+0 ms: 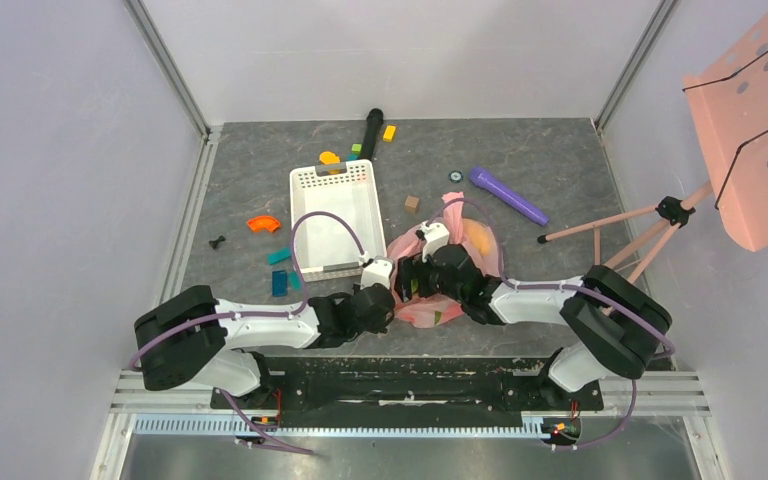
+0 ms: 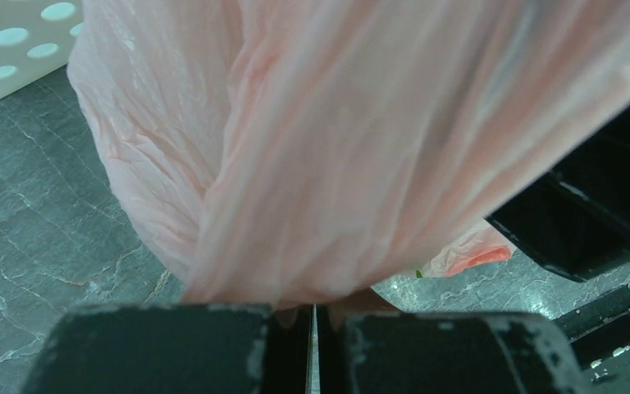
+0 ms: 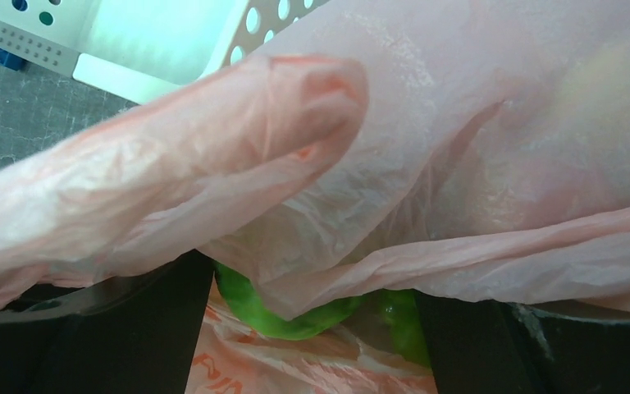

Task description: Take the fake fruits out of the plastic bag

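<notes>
The pink plastic bag lies crumpled on the table in front of both arms. My left gripper is shut on a gathered fold at the bag's near edge, and the bag fills the left wrist view above my left gripper. My right gripper reaches into the bag with its jaws wide open. A green fake fruit lies between them, half under a fold of the bag, near my right gripper. An orange-yellow shape shows through the plastic. Other fruits are hidden.
A white perforated basket stands just left of the bag. A purple cylinder lies behind it, and a black cylinder farther back. Small blocks are scattered on the left. A pink stand on a tripod is at the right.
</notes>
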You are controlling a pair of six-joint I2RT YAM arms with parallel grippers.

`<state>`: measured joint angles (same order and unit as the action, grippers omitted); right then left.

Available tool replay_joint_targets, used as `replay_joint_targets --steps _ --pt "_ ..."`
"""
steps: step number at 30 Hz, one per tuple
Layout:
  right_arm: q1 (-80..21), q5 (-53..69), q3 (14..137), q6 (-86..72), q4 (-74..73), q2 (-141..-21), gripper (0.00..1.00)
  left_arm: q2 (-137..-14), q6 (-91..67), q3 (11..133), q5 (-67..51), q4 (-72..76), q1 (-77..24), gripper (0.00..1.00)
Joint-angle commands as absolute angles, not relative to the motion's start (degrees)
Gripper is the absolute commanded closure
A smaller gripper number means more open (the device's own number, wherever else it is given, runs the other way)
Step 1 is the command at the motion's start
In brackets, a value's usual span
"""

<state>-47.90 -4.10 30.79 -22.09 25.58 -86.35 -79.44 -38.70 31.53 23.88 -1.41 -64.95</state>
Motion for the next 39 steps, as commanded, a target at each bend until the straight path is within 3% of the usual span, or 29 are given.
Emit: replay_joint_targets --steps 1,5,11,28,39 --pt "-48.00 -2.28 32.69 -23.06 27.25 -88.76 0.16 -78.05 -40.35 31.11 25.49 -0.54 -64.77 0.98" --pt "-47.99 -2.11 31.99 -23.39 26.40 -87.60 0.34 -77.98 -40.43 31.10 25.40 -0.49 -64.65 0.98" --pt "-48.08 -2.06 30.88 -23.57 22.21 -81.81 0.46 -77.96 -40.18 31.36 25.31 -0.53 -64.51 0.98" --pt "-48.25 -6.01 30.37 -21.99 -1.03 -57.16 0.48 -72.67 -39.54 33.32 25.98 -5.09 -64.39 0.98" --pt "-48.22 -1.48 41.21 -19.03 -11.89 -50.11 0.49 -61.85 -37.69 38.12 27.15 -13.71 -64.34 0.98"
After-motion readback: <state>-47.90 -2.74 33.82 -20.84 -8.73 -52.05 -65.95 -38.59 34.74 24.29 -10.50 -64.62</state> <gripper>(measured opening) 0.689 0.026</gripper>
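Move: The green fruit lies between the right hand's open fingers in the bag mouth, about 1 cm ahead, 1 cm to the left and 1 cm below. The orange fruit in the bag is some 9 cm ahead and 14 cm to the right; the white basket's middle is roughly 13 cm ahead and 15 cm left, and the brown block 16 cm straight ahead. From the left hand, the green fruit is about 6 cm ahead, 5 cm right and 2 cm higher. The green fruit is pinched as the right fingers ease barely a centimetre deeper and close on its sides. The right hand then lifts it about 11 cm out of the bag mouth, drawing right and back some 5 cm each, with hardly any wrist turn. The left hand waits shut at the bag's rim, then rises about 7 cm late on. ##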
